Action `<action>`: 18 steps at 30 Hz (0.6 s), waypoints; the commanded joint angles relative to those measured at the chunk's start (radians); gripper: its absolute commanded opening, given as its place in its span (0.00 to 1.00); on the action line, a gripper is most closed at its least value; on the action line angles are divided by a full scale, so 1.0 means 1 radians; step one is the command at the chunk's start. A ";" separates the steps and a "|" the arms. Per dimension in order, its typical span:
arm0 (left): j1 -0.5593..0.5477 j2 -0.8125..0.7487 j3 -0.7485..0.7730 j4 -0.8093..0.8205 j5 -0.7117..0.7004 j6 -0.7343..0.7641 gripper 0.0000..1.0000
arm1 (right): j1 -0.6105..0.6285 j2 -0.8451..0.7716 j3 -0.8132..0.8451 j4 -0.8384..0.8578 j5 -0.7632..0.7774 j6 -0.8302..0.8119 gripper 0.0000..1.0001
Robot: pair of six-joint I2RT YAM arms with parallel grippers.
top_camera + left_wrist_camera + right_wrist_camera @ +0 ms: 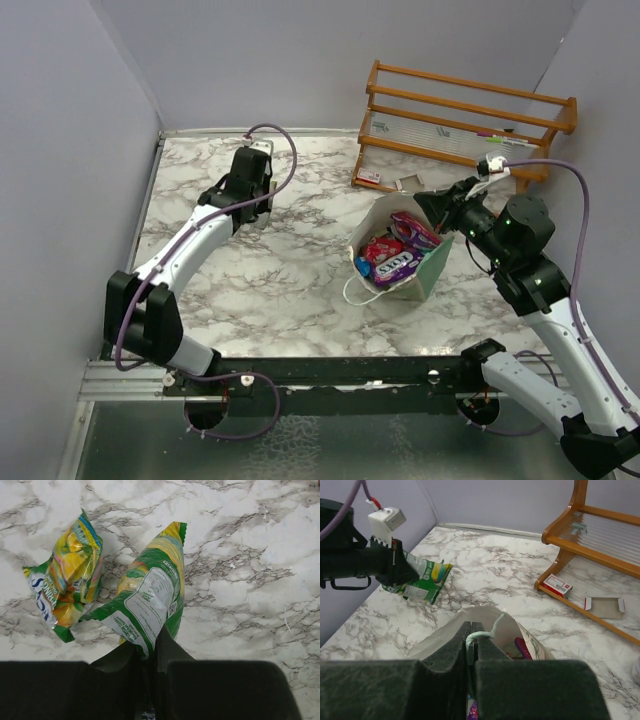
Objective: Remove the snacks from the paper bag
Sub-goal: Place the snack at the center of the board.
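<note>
The pale green paper bag [434,272] stands open right of the table's middle, with red-pink [381,250] and purple [416,233] snacks inside. My right gripper [428,205] is at the bag's far rim. In the right wrist view it [472,630] is shut on the bag's cord handle [490,631], above the white inside wall [445,635]. My left gripper [250,205] is over the far left of the table. It [150,647] is shut on the end of a green-yellow packet [150,597], whose other end hangs over the marble. A second yellow-green packet [65,587] lies beside it.
A wooden slatted rack [470,120] stands at the back right. A white-and-red card box [557,585] and a flat card [605,605] lie at its foot. Grey walls close in the left, back and right of the marble table [260,280].
</note>
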 commanded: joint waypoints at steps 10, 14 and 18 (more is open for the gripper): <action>0.178 0.135 0.027 0.050 0.131 -0.024 0.60 | 0.005 -0.047 -0.038 0.079 -0.261 -0.095 0.02; 0.178 0.031 -0.036 0.093 0.247 -0.028 0.77 | 0.005 -0.054 -0.071 0.083 -0.424 -0.170 0.02; 0.170 -0.128 -0.100 0.175 0.437 -0.055 0.88 | 0.005 -0.079 -0.104 0.105 -0.479 -0.162 0.02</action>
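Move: The green snack pack already hangs from the left fingers; its spot on the marble is about 4 cm ahead, 6 cm to the left and 15 cm below. The yellow snack pack lies just beyond that spot, some 7 cm ahead and 11 cm left of the hand, 15 cm down. The right hand has the paper bag's handle, the bag's middle being roughly 4 cm ahead, 2 cm left and 18 cm below. The green snack pack is carried forward about 4 cm while sinking, then swung some 5 cm left towards the yellow pack as the left fingers open wide and let it go; the empty hand then eases back right and starts up. The right hand, still shut on the bag handle, draws back and left about 5 cm, turning some 20 degrees counter-clockwise. ##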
